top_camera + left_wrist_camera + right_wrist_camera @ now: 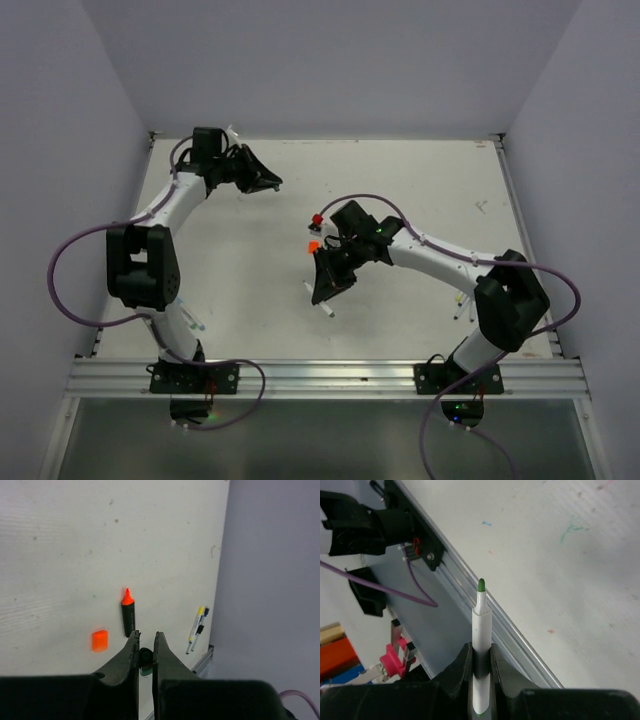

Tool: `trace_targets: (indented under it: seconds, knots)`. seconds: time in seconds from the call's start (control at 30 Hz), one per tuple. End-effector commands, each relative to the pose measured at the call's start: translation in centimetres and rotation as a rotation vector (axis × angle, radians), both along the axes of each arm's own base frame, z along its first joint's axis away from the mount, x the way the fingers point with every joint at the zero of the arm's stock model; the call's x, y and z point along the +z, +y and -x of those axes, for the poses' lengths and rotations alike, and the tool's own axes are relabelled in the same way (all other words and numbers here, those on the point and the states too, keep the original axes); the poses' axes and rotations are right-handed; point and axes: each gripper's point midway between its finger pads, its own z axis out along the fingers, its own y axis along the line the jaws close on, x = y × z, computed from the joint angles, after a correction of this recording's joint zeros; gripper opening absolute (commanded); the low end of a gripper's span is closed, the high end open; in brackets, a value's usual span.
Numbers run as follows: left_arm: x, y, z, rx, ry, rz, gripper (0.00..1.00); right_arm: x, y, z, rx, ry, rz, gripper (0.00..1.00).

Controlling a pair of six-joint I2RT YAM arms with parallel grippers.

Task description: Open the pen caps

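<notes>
My right gripper is shut on a white pen. Its bare green tip points out past the fingers and carries no cap. From above, this gripper hangs over the middle of the table. My left gripper is shut on a small green cap, seen end-on between the fingers. It hovers just left of centre toward the back, a short way from the right one. A black marker with a bare orange tip lies on the table. Its orange cap lies loose beside it.
Two capped pens, one yellow and one dark, lie near the table's right edge. A small red piece sits by the right arm's wrist. A metal rail runs along the near edge, and grey walls close in the other sides.
</notes>
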Motion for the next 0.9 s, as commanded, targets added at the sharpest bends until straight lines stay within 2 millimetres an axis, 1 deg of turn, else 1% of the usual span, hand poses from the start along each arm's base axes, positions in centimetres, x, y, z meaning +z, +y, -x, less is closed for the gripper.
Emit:
trace_targets:
  seconds: [0.0,0.03,0.07,0.1,0.13,0.17,0.2,0.23,0.27,0.3,0.37,0.4,0.47,0.5,0.53,0.63,0.67,0.7,0.73,0.77,0.87]
  knots:
    - [-2.4,1.2,2.7,-0.061,0.112,-0.183,0.0,1.8,-1.3,-3.2,-0.115,-0.144,0.075,0.0]
    - [-3.1,1.3,3.7,-0.072,0.122,-0.228,0.0,1.5,-2.1,-3.9,-0.16,-0.158,0.104,0.0]
    - [-3.8,1.8,4.5,-0.064,0.119,-0.284,0.0,1.1,-2.2,-4.3,-0.172,-0.173,0.109,0.0]
    - [-4.4,1.5,7.0,-0.095,0.116,-0.317,0.0,0.4,-3.0,-4.8,-0.201,-0.188,0.153,0.0]
    - [-4.7,1.4,8.2,-0.102,0.119,-0.335,0.0,-0.7,-3.7,-5.1,-0.232,-0.176,0.204,0.0]
    - [-4.4,1.2,9.9,-0.11,0.11,-0.347,0.0,-1.1,-4.0,-5.2,-0.246,-0.168,0.219,0.0]
    - [-6.0,0.4,12.3,-0.154,0.146,-0.358,0.0,-1.3,-4.5,-5.7,-0.276,-0.18,0.24,0.0]
    - [-6.6,0.1,13.7,-0.17,0.158,-0.371,0.0,-1.9,-4.9,-5.7,-0.297,-0.182,0.261,0.0]
    - [-7.1,-0.1,14.6,-0.179,0.156,-0.388,0.0,-1.7,-5.2,-5.9,-0.309,-0.205,0.258,0.0]
    - [-8.1,-0.8,16.6,-0.21,0.162,-0.393,0.0,-1.9,-5.7,-6.5,-0.328,-0.236,0.282,0.0]
    - [-8.4,-1.7,18.4,-0.243,0.174,-0.357,0.0,-2.6,-6.3,-6.5,-0.339,-0.242,0.318,0.0]
    - [-8.6,-2.2,19.0,-0.268,0.172,-0.343,0.0,-3.0,-6.6,-6.5,-0.344,-0.241,0.337,0.0]
    - [-8.8,-2.5,19.5,-0.283,0.158,-0.359,0.0,-4.0,-7.1,-6.3,-0.364,-0.229,0.36,0.0]
    - [-8.8,-3.2,20.0,-0.308,0.147,-0.365,0.0,-4.0,-6.9,-6.8,-0.385,-0.25,0.347,0.0]
    - [-8.9,-3.6,20.2,-0.324,0.144,-0.363,0.0,-4.9,-7.4,-6.8,-0.408,-0.247,0.366,0.0]
    - [-9.3,-4.7,20.4,-0.341,0.149,-0.346,0.0,-6.1,-7.8,-7.3,-0.456,-0.254,0.399,0.0]
    - [-9.6,-5.4,20.5,-0.351,0.153,-0.339,0.0,-6.4,-7.7,-7.4,-0.463,-0.255,0.394,0.0]
    - [-9.7,-5.8,20.5,-0.358,0.152,-0.332,0.0,-6.4,-7.2,-7.7,-0.47,-0.272,0.374,0.0]
    - [-9.7,-6.2,20.6,-0.368,0.154,-0.322,0.0,-6.8,-7.4,-7.9,-0.486,-0.282,0.389,0.0]
    - [-10.1,-6.8,20.9,-0.379,0.166,-0.319,0.0,-6.8,-7.0,-8.1,-0.486,-0.291,0.38,0.0]
    - [-10.7,-7.8,21.3,-0.41,0.172,-0.324,0.0,-7.9,-6.9,-8.5,-0.487,-0.295,0.402,0.0]
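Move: The left hand's green cap is bound for bare table about 22 cm back from it, 7 cm to its right and some 18 cm below. From this hand, the orange cap lies 6 cm back and 9 cm right, the black highlighter 3 cm back and 15 cm right. The right hand's uncapped pen is bound for bare table 7 cm ahead, 8 cm right and 12 cm below; the orange cap lies 23 cm ahead of it, 1 cm left, the highlighter 26 cm ahead, 5 cm right. Bring the left gripper back about 22 cm and down 11, easing right late, to the near side of the orange cap, still pinching the green cap. Take the right gripper forward and right, then down about 8 cm, keeping its grip on the uncapped pen. Turn both clockwise and steepen their fingers; open neither. ##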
